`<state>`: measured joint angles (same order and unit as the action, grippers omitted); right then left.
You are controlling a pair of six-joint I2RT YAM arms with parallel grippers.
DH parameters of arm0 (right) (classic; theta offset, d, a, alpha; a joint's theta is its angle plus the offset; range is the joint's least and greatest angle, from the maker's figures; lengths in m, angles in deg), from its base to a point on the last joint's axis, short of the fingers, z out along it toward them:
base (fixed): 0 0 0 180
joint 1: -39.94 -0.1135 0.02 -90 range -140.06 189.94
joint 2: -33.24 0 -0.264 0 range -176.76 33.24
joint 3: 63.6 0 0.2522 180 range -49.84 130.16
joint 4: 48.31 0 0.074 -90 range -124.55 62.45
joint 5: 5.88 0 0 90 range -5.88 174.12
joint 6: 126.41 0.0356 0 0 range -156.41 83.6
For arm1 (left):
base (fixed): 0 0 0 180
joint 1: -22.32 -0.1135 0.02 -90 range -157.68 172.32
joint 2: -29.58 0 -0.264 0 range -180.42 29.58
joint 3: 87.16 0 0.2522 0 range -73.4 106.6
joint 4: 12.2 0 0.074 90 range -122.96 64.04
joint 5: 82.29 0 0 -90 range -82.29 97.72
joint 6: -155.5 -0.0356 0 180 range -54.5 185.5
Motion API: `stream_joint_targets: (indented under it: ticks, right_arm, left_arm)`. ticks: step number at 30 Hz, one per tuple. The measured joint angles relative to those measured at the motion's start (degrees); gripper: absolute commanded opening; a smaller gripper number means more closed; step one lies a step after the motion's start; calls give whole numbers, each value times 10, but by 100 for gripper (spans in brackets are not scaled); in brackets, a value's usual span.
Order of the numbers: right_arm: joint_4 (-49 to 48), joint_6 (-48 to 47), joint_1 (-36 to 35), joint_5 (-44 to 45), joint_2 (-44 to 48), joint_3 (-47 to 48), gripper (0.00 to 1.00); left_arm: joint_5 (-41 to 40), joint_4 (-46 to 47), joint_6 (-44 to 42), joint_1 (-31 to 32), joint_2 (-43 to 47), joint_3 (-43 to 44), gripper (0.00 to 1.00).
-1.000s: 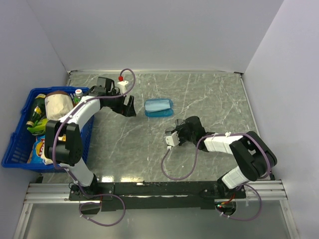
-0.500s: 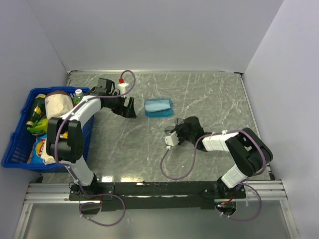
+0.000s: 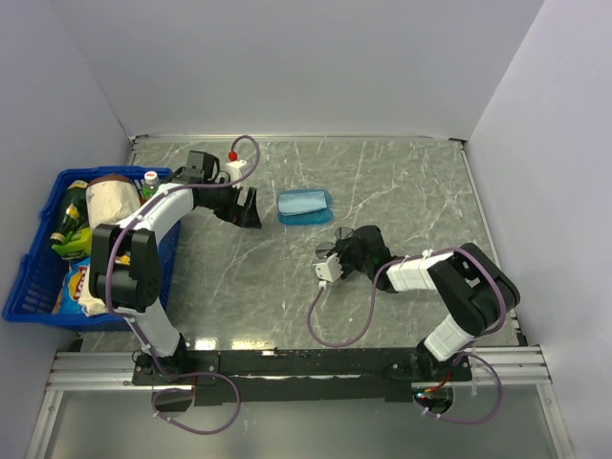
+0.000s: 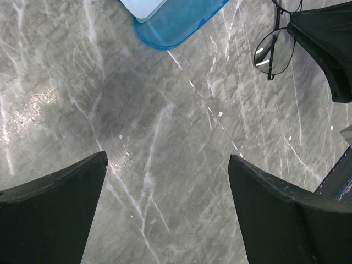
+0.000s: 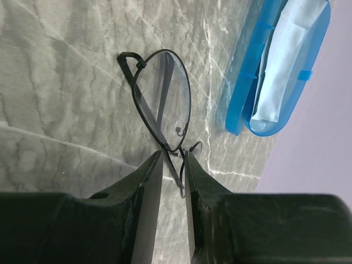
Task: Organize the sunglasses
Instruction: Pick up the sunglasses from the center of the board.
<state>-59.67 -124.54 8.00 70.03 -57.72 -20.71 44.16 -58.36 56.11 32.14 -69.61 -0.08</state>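
The sunglasses (image 3: 338, 239) (image 5: 163, 99), a thin black wire pair, lie on the grey marble table right of centre. In the left wrist view they show at the top right (image 4: 273, 52). My right gripper (image 3: 348, 249) (image 5: 173, 155) reaches over them with its jaws narrow. The bridge and one slim arm sit in the slit between the fingers, with a little gap showing on each side. The blue translucent case (image 3: 305, 206) (image 5: 278, 77) lies open just beyond, a light-blue cloth (image 5: 286, 55) inside. My left gripper (image 3: 249, 206) (image 4: 168, 159) hovers wide open left of the case (image 4: 176, 22), holding nothing.
A blue basket (image 3: 29, 287) full of groceries stands at the table's left edge, beside the left arm. White walls close in the table at the back and on both sides. The right gripper's black body (image 4: 324, 44) shows in the left wrist view.
The right gripper's jaws have narrowed around the sunglasses' bridge. The left gripper has edged slightly and stays wide open.
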Motion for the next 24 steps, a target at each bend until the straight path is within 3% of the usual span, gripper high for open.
stream_joint_targets:
  ticks: [10,17,24]
  right_arm:
    - [-53,-6,-11,6,-11,0,0]
    - [-49,11,-12,10,-8,3,0]
    - [23,62,-16,30,16,40,0]
  left_arm:
    - [11,0,0,-3,-1,0,97]
    - [15,0,-3,-5,-3,0,97]
    - [17,0,-4,-10,-10,0,97]
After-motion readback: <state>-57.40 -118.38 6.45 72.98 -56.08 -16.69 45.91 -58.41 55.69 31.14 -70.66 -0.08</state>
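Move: The sunglasses lie folded on the table right at the right fingertips, their bridge between the partly open fingers. Their middle is only about 1 cm ahead, 1 cm to the left and 1 cm below the hand. The open blue case sits some 8 cm farther out and 7 cm to the left of the right hand, the light cloth in its far half about 10 cm ahead and 7 cm left. From the left hand the sunglasses are roughly 16 cm to the right, 7 cm back and 10 cm down. The sunglasses get pinched near the bridge as the right fingers, already about a third open, close fully while the hand edges forward-left and up a little. Gripping steadily, the right hand then carries them on upward, about 2.5 cm risen in all, ending about 1 cm forward and 1 cm left, with the wrist turning barely five degrees. ##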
